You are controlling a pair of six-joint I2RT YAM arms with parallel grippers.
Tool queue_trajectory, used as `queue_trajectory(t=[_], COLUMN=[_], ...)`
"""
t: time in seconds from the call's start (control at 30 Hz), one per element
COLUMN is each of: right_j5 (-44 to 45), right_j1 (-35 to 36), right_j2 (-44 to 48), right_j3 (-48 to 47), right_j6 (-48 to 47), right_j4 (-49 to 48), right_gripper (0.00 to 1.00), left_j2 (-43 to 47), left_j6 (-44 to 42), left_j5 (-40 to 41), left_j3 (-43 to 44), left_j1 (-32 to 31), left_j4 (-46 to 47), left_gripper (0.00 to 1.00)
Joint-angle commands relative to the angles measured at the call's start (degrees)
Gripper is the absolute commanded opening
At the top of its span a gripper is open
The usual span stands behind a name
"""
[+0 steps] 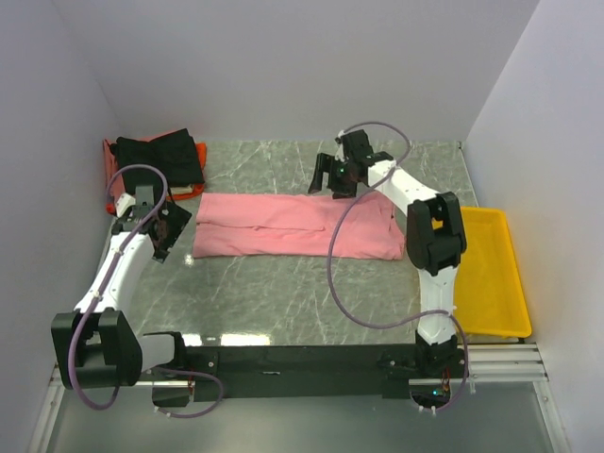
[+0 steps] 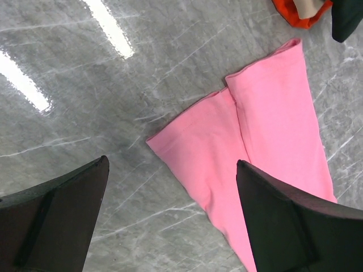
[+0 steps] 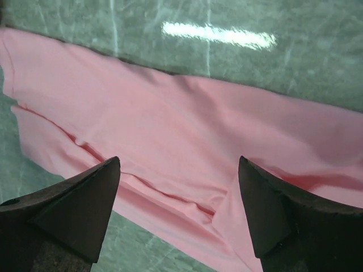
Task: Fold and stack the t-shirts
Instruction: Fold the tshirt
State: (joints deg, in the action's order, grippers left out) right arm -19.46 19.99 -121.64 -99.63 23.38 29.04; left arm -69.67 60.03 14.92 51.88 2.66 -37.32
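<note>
A salmon-pink t-shirt point(image 1: 293, 226) lies flat on the marble table, folded into a long strip. At the back left a folded black t-shirt point(image 1: 160, 156) rests on an orange-red one point(image 1: 116, 156). My left gripper point(image 1: 170, 231) hovers open just off the pink strip's left end; the left wrist view shows that end point(image 2: 272, 124) between and beyond the open fingers point(image 2: 172, 162), which hold nothing. My right gripper point(image 1: 332, 175) is open above the strip's far edge, right of its middle. In the right wrist view the pink cloth point(image 3: 187, 124) lies below the spread fingers point(image 3: 178, 161), which hold nothing.
A yellow plastic bin point(image 1: 491, 274) stands at the table's right edge. White walls close in the left, back and right. In the left wrist view, corners of the orange-red point(image 2: 295, 17), cream point(image 2: 309, 5) and black point(image 2: 346, 20) folded shirts show at the top right.
</note>
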Motion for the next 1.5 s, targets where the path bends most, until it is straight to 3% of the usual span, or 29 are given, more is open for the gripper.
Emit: queue_trajectory(t=[0.0, 0.13, 0.27, 0.37, 0.53, 0.7, 0.8, 0.87, 0.93, 1.0, 1.07, 1.17, 1.3, 1.47], right_j5=[4.7, 13.1, 12.3, 11.2, 10.4, 9.2, 6.4, 0.6, -1.9, -5.3, -13.4, -16.0, -15.5, -14.6], right_j1=[0.0, -0.4, -1.2, -1.7, -3.6, -4.3, -4.3, -4.2, -4.1, -3.8, -3.8, -4.0, -4.1, -1.6], right_j2=[8.5, 17.0, 23.7, 24.8, 19.1, 7.8, -2.0, -7.5, -16.3, -23.9, -29.5, -30.9, -23.0, -12.7], right_j3=[5.6, 18.2, 32.5, 36.6, 35.8, 24.4, 11.9, -2.2, -17.2, -25.7, -36.6, -40.6, -33.0, -32.7], right_j6=[0.8, 5.5, 8.9, 10.0, 10.6, 7.3, 3.0, 0.5, -0.7, -3.2, -6.7, -10.5, -12.0, -17.5], right_j4=[-0.5, 0.8, -2.3, -3.5, -3.8, -1.4, 3.4, 5.8, 10.5, 11.3, 11.0, 5.9, -4.2, 0.7], right_gripper=[0.91, 0.91, 0.91, 0.92, 0.92, 0.92, 0.92, 0.92, 0.92, 0.92, 0.92, 0.93, 0.95, 0.95], left_j2=[-0.1, -6.7, -17.1, -26.1, -32.0, -29.7, -25.1, -19.7, -14.5, -11.6, -9.5, -5.3, 1.5, 9.6], left_j6=[-4.1, -5.6, -7.6, -8.8, -8.1, -7.7, -6.4, -3.4, 0.8, 5.2, 5.5, 4.7, 3.2, 3.7], left_j5=[-3.1, -11.4, -12.5, -16.0, -15.4, -16.5, -22.4, -24.9, -29.0, -30.7, -30.8, -32.2, -29.5, -17.9], left_j3=[3.7, 6.7, 13.2, 18.9, 17.1, 6.0, -3.9, -11.7, -15.8, -20.1, -20.6, -19.2, -13.9, -6.4], left_j1=[0.1, -2.2, -9.9, -11.8, -11.8, -11.9, -13.3, -15.4, -20.9, -28.2, -31.5, -33.7, -37.7, -37.5], left_j4=[3.5, 9.1, 11.7, 12.0, 12.0, 12.8, 13.6, 12.5, 12.4, 13.3, 11.3, 11.1, 10.4, -2.9], left_gripper=[0.99, 0.99, 0.99, 0.99, 0.99, 0.99, 0.99, 0.99, 0.99, 0.99, 0.99, 0.99, 0.99, 0.99])
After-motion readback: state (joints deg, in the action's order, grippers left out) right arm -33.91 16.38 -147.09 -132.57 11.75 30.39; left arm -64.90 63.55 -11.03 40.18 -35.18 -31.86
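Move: Below the left hand, some 9 cm down, the left end of the long, flat t-shirt lies about 6 cm ahead and 12 cm to its right; the folded stack sits roughly 22 cm straight ahead. From the right hand, the t-shirt's right part is about 13 cm back, 9 cm to the right and 7 cm down, with the yellow bin's middle beyond it, roughly 25 cm back and 41 cm to the right. Swivelling the t-shirt with both hands, open fingers pressing: the left reaches right and forward onto its left end, then sweeps back and right about 20 cm, turning some 50 degrees clockwise, before lifting. The right draws back, right and down onto the other end, then pushes forward and left, turning counter-clockwise, and eases up slightly. ##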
